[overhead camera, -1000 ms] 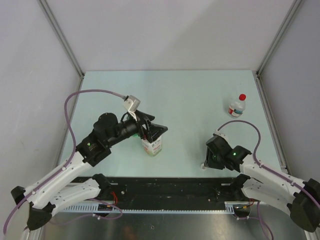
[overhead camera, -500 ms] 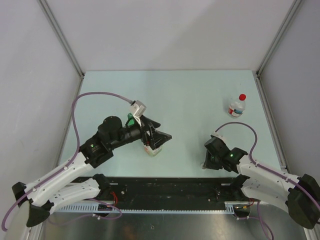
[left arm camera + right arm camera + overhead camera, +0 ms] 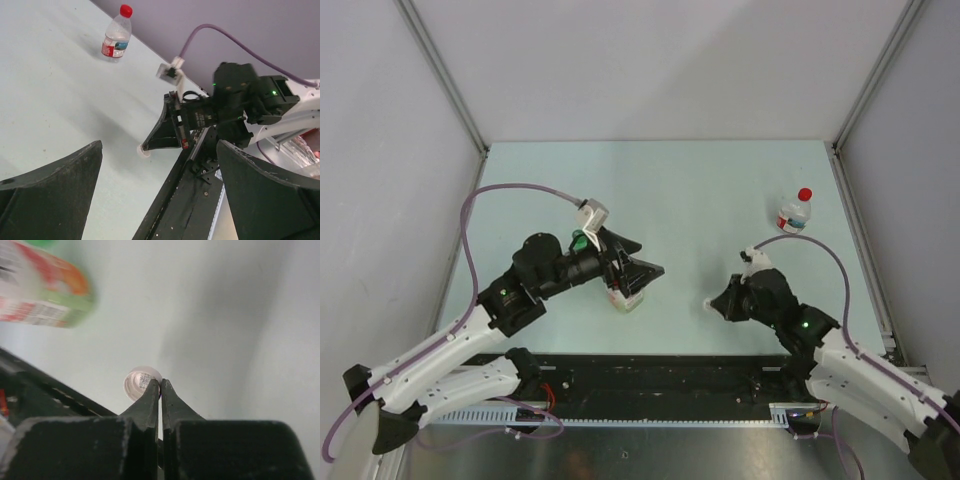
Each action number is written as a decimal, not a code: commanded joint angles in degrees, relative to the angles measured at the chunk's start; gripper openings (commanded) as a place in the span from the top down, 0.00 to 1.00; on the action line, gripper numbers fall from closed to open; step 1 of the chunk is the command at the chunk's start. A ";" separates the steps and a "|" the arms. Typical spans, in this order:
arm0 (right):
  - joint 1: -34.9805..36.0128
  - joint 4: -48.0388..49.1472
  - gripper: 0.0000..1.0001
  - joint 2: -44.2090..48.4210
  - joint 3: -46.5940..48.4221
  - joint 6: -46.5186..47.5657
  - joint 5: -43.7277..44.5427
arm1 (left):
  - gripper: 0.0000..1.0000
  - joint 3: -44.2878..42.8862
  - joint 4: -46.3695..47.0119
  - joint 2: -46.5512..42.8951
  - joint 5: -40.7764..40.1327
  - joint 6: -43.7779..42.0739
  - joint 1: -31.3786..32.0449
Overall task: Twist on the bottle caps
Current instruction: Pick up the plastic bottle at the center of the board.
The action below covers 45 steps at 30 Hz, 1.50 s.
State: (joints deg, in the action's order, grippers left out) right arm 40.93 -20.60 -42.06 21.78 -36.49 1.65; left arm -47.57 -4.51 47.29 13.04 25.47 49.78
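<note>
My right gripper [image 3: 716,304] is shut on the rim of the white cap [image 3: 141,382], pinching it at the fingertips low over the table; the cap's open side faces the wrist camera. The same white cap [image 3: 143,150] shows in the left wrist view. My left gripper [image 3: 645,270] hangs wide open over the wider orange-labelled bottle [image 3: 626,295], holding nothing. The red cap [image 3: 805,194] sits on the small clear bottle [image 3: 791,217] at the far right. Something green [image 3: 580,240] peeks out beside the left wrist, mostly hidden by the arm.
The black base rail [image 3: 660,375] runs along the near edge, close under the right gripper. Grey walls with metal posts enclose the table [image 3: 700,190] on three sides. The blurred orange-labelled bottle [image 3: 45,295] fills the upper left of the right wrist view.
The right gripper has shut on the white cap, swung up and left, and now points leftward. The left arm has shifted slightly right over the bottle and stayed open.
</note>
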 commanded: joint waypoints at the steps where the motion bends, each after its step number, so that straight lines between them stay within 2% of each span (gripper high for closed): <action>1: -0.80 19.90 1.00 8.97 1.73 12.37 -7.67 | 0.01 -0.14 9.36 0.80 1.46 -0.90 0.05; 4: -1.03 32.64 1.00 13.28 1.88 17.56 -13.51 | 0.01 -0.12 16.90 3.21 9.62 -0.85 -0.18; 7: -1.17 42.95 1.00 14.45 3.14 20.63 -22.13 | 0.01 -2.06 19.78 6.85 16.69 0.16 -0.14; 12: -1.17 51.80 1.00 13.06 5.58 22.15 -32.29 | 0.06 -4.85 22.24 11.33 28.52 1.34 -0.18; 17: -1.21 54.08 1.00 12.05 7.35 25.04 -38.51 | 0.12 -3.78 23.22 10.83 28.48 2.21 -0.13; 22: -1.16 55.59 1.00 10.21 8.70 25.22 -41.94 | 0.17 -3.91 25.96 11.59 33.08 5.42 -0.05; 29: -1.07 56.42 1.00 7.90 9.41 25.95 -41.31 | 0.26 -3.86 27.44 12.04 33.70 7.61 0.37; 39: -1.06 59.43 0.99 6.67 9.49 25.59 -40.91 | 0.34 -4.57 27.43 13.25 34.38 8.88 0.67; 45: -1.02 60.11 0.99 5.70 9.95 25.73 -43.82 | 0.36 -5.19 27.46 13.75 35.75 9.41 1.11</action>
State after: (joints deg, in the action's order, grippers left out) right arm 39.88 36.23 -35.66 28.75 -11.51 -39.55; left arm -49.54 21.32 60.90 46.57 33.63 50.19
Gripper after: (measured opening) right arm 0.012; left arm 0.658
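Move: Just off the table in the right hand's shut fingers is the white cap, some 17 cm to the right of the left hand, about 1 cm back and 24 cm below. The cap is headed for the left hand's open fingers: from the right hand 17 cm left, 1 cm ahead, 24 cm up. From the left hand, the clear bottle stands about 7 cm left, 2 cm ahead, the green bottle 17 cm left, 12 cm ahead, both roughly 21 cm below. Steeply up, by almost 30 cm, and some 8 cm left and 5 cm back, the right hand carries the still-pinched cap, its fingers swinging from slanting down to pointing left and slightly up. The left hand comes to meet it, first right, then back, rising a little, turning about 35 degrees clockwise and closing its fingers by a third around the cap, with no clear touch yet. ##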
